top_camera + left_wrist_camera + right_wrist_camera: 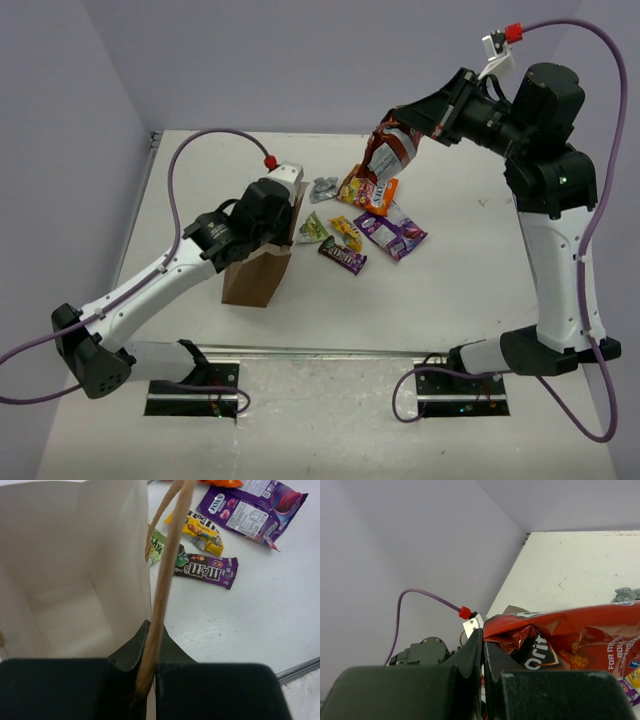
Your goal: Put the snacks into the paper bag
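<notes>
The brown paper bag point(255, 275) stands upright at centre-left; the left wrist view looks down into its pale inside point(65, 585). My left gripper point(285, 225) is shut on the bag's thin loop handle point(165, 575). My right gripper point(398, 115) is shut on the top edge of the large red-orange chip bag point(388, 150), which hangs in the air above the other snacks. In the right wrist view the chip bag point(580, 640) fills the lower right. On the table lie the dark brown candy packet point(342, 255), the purple packet point(392, 230), the orange-yellow packet point(365, 188) and the yellow-green packet point(312, 229).
A small silver-grey wrapper point(322, 187) and a yellow packet point(347, 232) lie in the same cluster right of the paper bag. Lilac walls close in the left and back of the white table point(460, 270). A purple cable point(200, 150) arches over my left arm.
</notes>
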Robot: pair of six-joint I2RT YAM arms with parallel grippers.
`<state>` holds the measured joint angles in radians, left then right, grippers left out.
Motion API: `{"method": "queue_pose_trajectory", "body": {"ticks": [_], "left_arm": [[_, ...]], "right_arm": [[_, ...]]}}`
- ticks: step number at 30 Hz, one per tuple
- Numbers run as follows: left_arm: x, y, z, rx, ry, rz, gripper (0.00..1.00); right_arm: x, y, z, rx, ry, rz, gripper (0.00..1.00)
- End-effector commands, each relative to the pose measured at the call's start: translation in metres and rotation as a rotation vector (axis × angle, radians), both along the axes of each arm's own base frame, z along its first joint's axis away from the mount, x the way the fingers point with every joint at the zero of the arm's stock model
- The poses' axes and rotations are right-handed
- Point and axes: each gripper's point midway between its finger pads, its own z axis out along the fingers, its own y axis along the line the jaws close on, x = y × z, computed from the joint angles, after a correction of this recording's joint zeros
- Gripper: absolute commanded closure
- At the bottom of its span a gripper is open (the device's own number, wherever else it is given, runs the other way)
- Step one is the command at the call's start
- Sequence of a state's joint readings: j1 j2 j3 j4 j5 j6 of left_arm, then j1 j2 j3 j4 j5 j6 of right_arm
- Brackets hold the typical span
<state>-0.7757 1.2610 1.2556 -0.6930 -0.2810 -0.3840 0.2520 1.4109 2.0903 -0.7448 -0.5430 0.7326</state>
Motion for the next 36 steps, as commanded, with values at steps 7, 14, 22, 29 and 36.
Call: {"method": "queue_pose_trajectory", "body": {"ticks": [7,14,22,29,36], "left_arm": [[0.029,-0.044,0.012,-0.065,-0.047,-0.031,1.0],[0.055,-0.079,0.006,-0.098,-0.062,-0.068,1.0],[0.07,-0.116,0.031,-0.171,-0.103,-0.111,1.0],[0.066,-0.136,0.024,-0.2,-0.088,-0.14,1.0],[0.048,-0.175,0.028,-0.298,-0.062,-0.241,1.0]], "right_arm": [[-0.026,-0.023,0.028,0.036,-0.101,0.01,1.0],[-0.035,-0.039,0.018,0.027,-0.086,-0.016,1.0],[-0.037,-0.067,0.013,0.029,-0.08,-0.073,1.0],[-0.04,-0.079,0.007,0.029,-0.069,-0.09,1.0],[-0.045,-0.08,0.009,0.036,-0.069,-0.084,1.0]]}}
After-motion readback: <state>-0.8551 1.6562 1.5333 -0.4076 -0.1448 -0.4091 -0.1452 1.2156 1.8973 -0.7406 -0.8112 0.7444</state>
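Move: The left hand grips the paper bag's rim. The Doritos bag it goes for lies about 18 cm to its right, 3 ahead and 22 above. On the table some 23 cm below this hand, the brown M&M's lie about 11 ahead and 13 right, the purple Fox's packet 16 ahead and 25 right. The right hand holds the Doritos bag; the paper bag's mouth is roughly 23 cm to its left, 2 ahead and 28 below. Rightward and somewhat forward, the left hand carries the paper bag by its rim about 15 cm, in over the M&M's packets towards the right hand's Doritos, dipping a few cm then rising again, its left side tipping down about 10 degrees. The right hand, still pinching the Doritos, gives way some 9 cm to the right and slightly back at near-constant height. ##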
